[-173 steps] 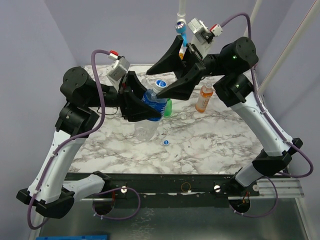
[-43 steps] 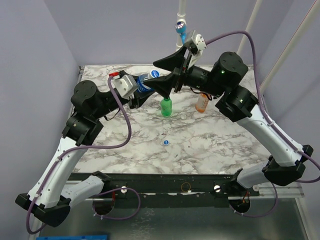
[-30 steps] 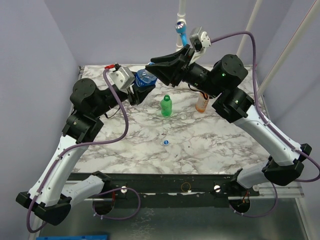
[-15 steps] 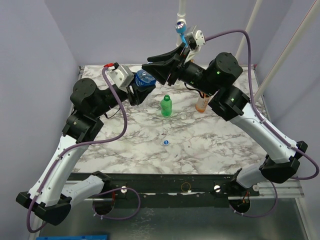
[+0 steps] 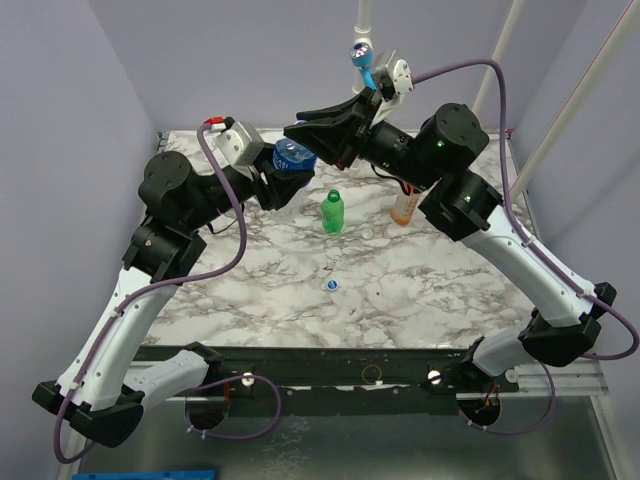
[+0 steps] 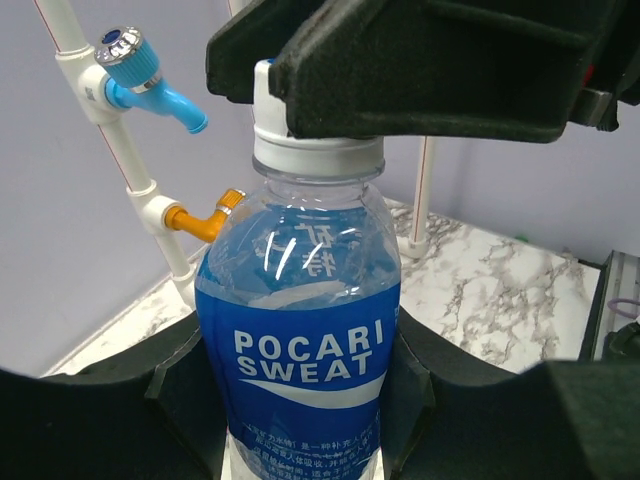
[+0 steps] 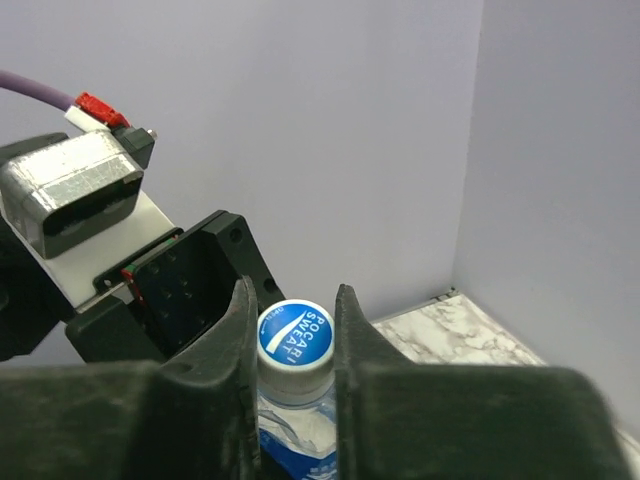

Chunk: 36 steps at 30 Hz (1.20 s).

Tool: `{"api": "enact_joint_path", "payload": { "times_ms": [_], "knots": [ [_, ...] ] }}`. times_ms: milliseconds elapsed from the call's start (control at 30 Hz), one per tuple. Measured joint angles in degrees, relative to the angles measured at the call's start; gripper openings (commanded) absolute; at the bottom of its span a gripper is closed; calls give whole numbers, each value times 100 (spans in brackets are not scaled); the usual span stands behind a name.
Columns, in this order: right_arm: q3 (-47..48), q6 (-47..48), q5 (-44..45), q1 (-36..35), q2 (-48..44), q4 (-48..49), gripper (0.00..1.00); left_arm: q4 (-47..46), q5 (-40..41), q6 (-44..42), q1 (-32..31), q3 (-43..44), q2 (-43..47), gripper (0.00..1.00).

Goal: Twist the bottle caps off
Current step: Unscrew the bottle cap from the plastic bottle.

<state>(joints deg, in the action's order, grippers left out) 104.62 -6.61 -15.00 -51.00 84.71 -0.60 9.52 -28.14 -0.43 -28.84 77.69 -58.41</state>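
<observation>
My left gripper is shut on a clear bottle with a blue Pocari Sweat label, holding it up above the back left of the table. Its white cap with a blue top sits between the fingers of my right gripper, which press on both sides of it. From above, the right gripper reaches in over the held bottle and hides the cap. A green bottle and an orange bottle stand on the table. A loose cap lies nearer the front.
A white pipe with a blue valve rises behind the table; the left wrist view shows the valve and an orange fitting just behind the bottle. Purple walls close in at the left and back.
The right gripper's jaws have closed in on the cap. The left gripper still holds the bottle, now farther back.
</observation>
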Motion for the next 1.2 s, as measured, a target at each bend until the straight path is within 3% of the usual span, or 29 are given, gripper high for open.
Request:
{"api": "enact_joint_path", "payload": {
  "times_ms": [367, 467, 600, 733, 900, 933, 967, 1000, 1033, 1067, 1133, 1200],
  "knots": [
    [566, 81, -389, 0, 17, -691, 0, 44, -616, 511, 22, 262, -107, 0],
    [870, 90, -1005, 33, 26, -979, 1, 42, -1115, 782, 22, 391, -105, 0],
    [1453, -111, -2522, 120, 175, -1169, 0, 20, -2157, 1351, 22, 723, -120, 0],
    [1449, -986, -4142, 136, 299, -114, 1, 0, -3366, 2087, -2, 1123, -269, 0],
    [1117, -2249, -5143, 162, 470, 1585, 1, -4, -4205, 2667, -42, 1255, -350, 0],
    [1119, -2396, -5270, 170, 516, 1742, 4, -2, -4264, 2719, -42, 1255, -354, 0],
    [1145, -2435, -5333, 173, 540, 1764, 20, 0, -4336, 2776, -42, 1250, -356, 0],
    [1224, -2400, -5366, 173, 566, 1674, 47, -2, -4352, 2793, -42, 1250, -356, 0],
    [1355, -2258, -5357, 170, 590, 1416, 65, -17, -4358, 2809, -42, 1248, -354, 0],
    [1508, -2076, -5309, 164, 605, 1069, 76, -42, -4345, 2817, -39, 1239, -348, 0],
    [1755, -1626, -4990, 142, 590, 317, 92, -72, -4207, 2745, -13, 1180, -315, 0],
    [1888, -1204, -4450, 105, 511, -256, 100, -28, -3963, 2518, 13, 1088, -251, 0]
  ]
}}
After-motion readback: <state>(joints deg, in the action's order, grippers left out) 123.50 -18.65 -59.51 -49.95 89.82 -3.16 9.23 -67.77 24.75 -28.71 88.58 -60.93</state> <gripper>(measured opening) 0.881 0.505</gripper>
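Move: The Pocari bottle is already in the left hand, upright, its white cap some 10 cm straight above that hand and pinched between the right fingertips, so right at the right hand's point. From the left hand, the green bottle stands about 18 cm ahead, 5 cm to the right and 37 cm below. From the right hand, the loose blue cap lies roughly 3 cm ahead, 5 cm right and 55 cm down; the orange bottle is about 20 cm ahead, 24 cm right, 46 cm below. Still pinching the cap, the right hand twists it counter-clockwise some 50 degrees while the left, keeping its grip on the bottle, turns about 45 degrees clockwise. Both draw back about 15 cm together, rising about 4 cm and swinging away from the green bottle; then the right fingers spread wide and let go of the cap, both hands easing slightly forward again. ##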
